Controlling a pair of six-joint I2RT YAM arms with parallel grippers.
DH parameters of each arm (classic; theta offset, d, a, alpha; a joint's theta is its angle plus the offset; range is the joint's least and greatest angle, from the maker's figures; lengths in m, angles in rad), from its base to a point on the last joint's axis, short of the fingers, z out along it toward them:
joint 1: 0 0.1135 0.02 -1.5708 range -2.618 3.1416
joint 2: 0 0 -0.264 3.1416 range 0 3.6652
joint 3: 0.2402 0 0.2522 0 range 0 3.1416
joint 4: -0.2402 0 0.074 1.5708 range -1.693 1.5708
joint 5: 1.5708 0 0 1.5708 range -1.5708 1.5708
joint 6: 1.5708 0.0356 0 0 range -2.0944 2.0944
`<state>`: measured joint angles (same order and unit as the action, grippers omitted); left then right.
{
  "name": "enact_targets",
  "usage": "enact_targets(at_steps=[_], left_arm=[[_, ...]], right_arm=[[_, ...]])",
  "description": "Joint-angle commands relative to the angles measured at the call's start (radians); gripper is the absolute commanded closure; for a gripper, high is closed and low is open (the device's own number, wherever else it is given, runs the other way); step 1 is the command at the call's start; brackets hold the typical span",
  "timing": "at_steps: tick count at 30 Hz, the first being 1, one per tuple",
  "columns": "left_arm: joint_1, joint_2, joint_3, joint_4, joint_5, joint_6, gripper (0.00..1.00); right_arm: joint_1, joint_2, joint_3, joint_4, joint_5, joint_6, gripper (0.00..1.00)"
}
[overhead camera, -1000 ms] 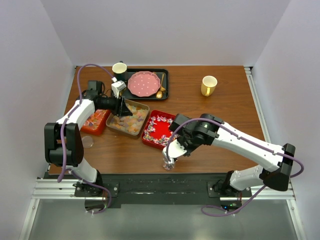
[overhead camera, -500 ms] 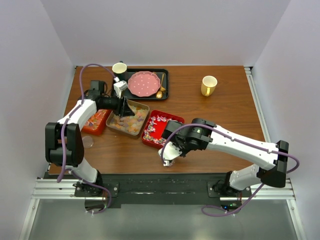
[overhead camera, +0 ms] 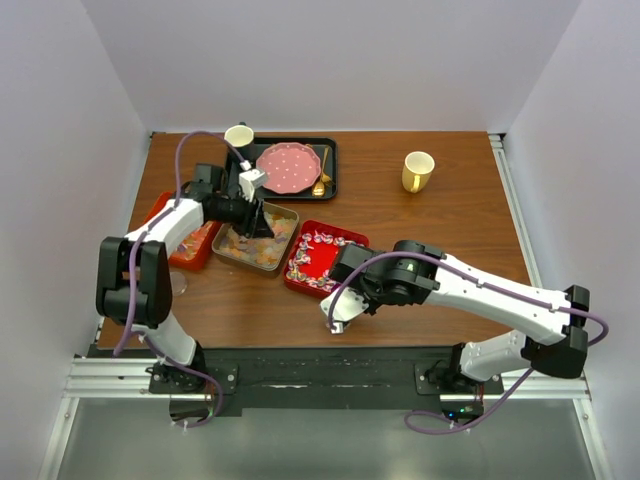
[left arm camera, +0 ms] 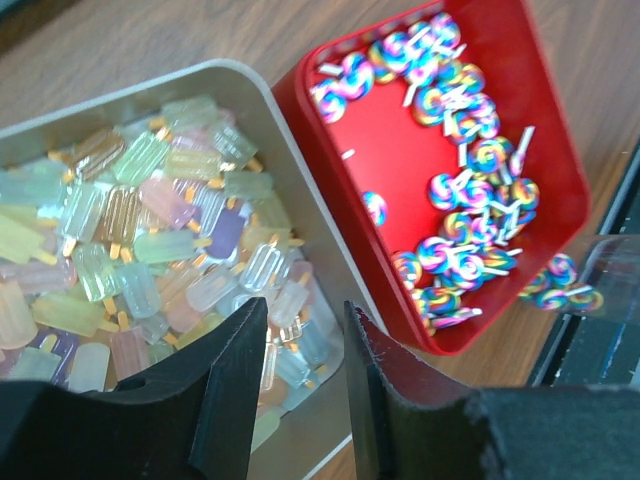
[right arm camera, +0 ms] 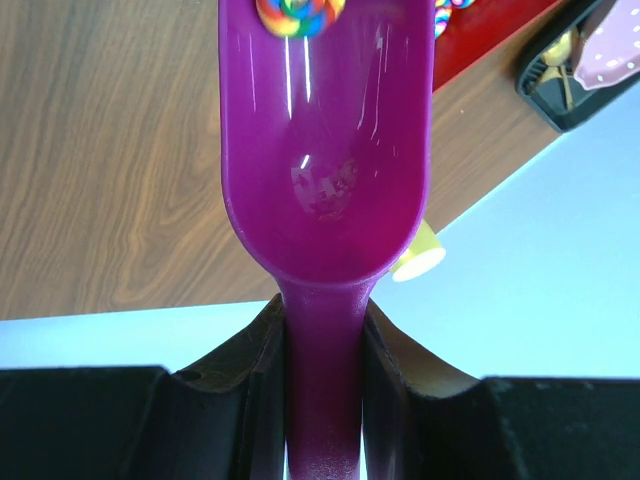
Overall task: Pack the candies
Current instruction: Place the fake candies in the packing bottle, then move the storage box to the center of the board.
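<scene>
Pastel candies (left arm camera: 150, 260) fill a silver tray (overhead camera: 284, 212). Beside it a red tray (left arm camera: 450, 190) holds swirled lollipop candies (left arm camera: 470, 250). My left gripper (left arm camera: 305, 310) hangs open over the silver tray, nothing between its fingers. My right gripper (right arm camera: 324, 320) is shut on the handle of a purple scoop (right arm camera: 325, 170). One swirled candy (right arm camera: 298, 14) lies at the scoop's front lip. A clear container (left arm camera: 605, 275) with a few swirled candies stands near the table's front edge, by the right gripper (overhead camera: 338, 312). Orange-red candies lie in a red tray (overhead camera: 190, 245) at the left.
A black tray (overhead camera: 262, 186) at the back carries a pink dotted plate (overhead camera: 290, 167) and a gold spoon (overhead camera: 322, 178). A dark cup (overhead camera: 239, 138) stands at its left corner. A yellow mug (overhead camera: 417, 171) stands at the back right.
My left gripper has come down slightly over the silver tray. The right gripper with the scoop has shifted slightly away from the table's front edge.
</scene>
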<state>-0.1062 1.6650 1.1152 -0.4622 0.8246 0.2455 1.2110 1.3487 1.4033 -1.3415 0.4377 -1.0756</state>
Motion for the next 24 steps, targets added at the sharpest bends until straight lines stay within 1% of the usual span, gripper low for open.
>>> enact_targets(at_steps=[1,11,13,16,17,18,20,21,24], left_arm=[[-0.004,0.055,0.029,0.002,-0.041,-0.003,0.59],[-0.009,0.084,0.048,-0.004,-0.033,0.004,0.60],[-0.018,0.088,0.032,-0.003,-0.036,0.009,0.63],[-0.032,0.094,0.008,0.013,-0.051,0.005,0.68],[-0.042,0.096,0.003,0.016,-0.053,0.000,0.69],[-0.047,0.098,-0.008,0.022,-0.058,-0.003,0.72],[-0.072,0.108,-0.012,0.030,-0.064,-0.003,0.77],[-0.081,0.114,-0.011,0.027,-0.067,-0.002,0.81],[-0.128,0.144,0.004,0.007,-0.064,0.001,0.84]], right_arm=[[0.009,-0.037,0.020,-0.243,0.058,-0.018,1.00],[0.021,-0.051,0.014,-0.246,0.099,-0.072,1.00],[0.010,-0.049,0.057,-0.242,0.084,-0.032,1.00],[-0.073,-0.022,0.147,-0.205,0.000,0.063,1.00],[-0.132,-0.019,0.160,-0.188,-0.023,0.083,1.00],[-0.163,-0.016,0.170,-0.153,-0.034,0.115,1.00],[-0.240,-0.020,0.161,-0.124,-0.036,0.132,1.00],[-0.258,-0.023,0.154,-0.095,-0.022,0.147,1.00],[-0.320,-0.045,0.131,-0.049,-0.022,0.172,1.00]])
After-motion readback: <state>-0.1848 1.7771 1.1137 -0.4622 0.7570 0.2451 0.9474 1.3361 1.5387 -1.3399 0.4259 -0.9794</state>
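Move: Below the right hand's scoop stands the packing bottle, about 5 cm back and 7 cm left of the hand and some 17 cm lower. The red tray of lollipop candies lies about 8 cm ahead of that hand, 11 cm to its left and 20 cm below. The left hand hovers over the popsicle tray, whose middle is some 3 cm back, 2 cm left and 8 cm below; from it the red tray lies 7 cm back and 13 cm right. Holding the purple scoop over the bottle, the right hand first creeps up about a centimetre, then swings off quickly forward, right and up, some 7 cm in all, away from the bottle, turning about 20 degrees clockwise with its grip kept. The left hand sinks some 4 cm into the popsicle tray, then eases right and slightly back towards the tray's right wall as its fingers close most of the way. ##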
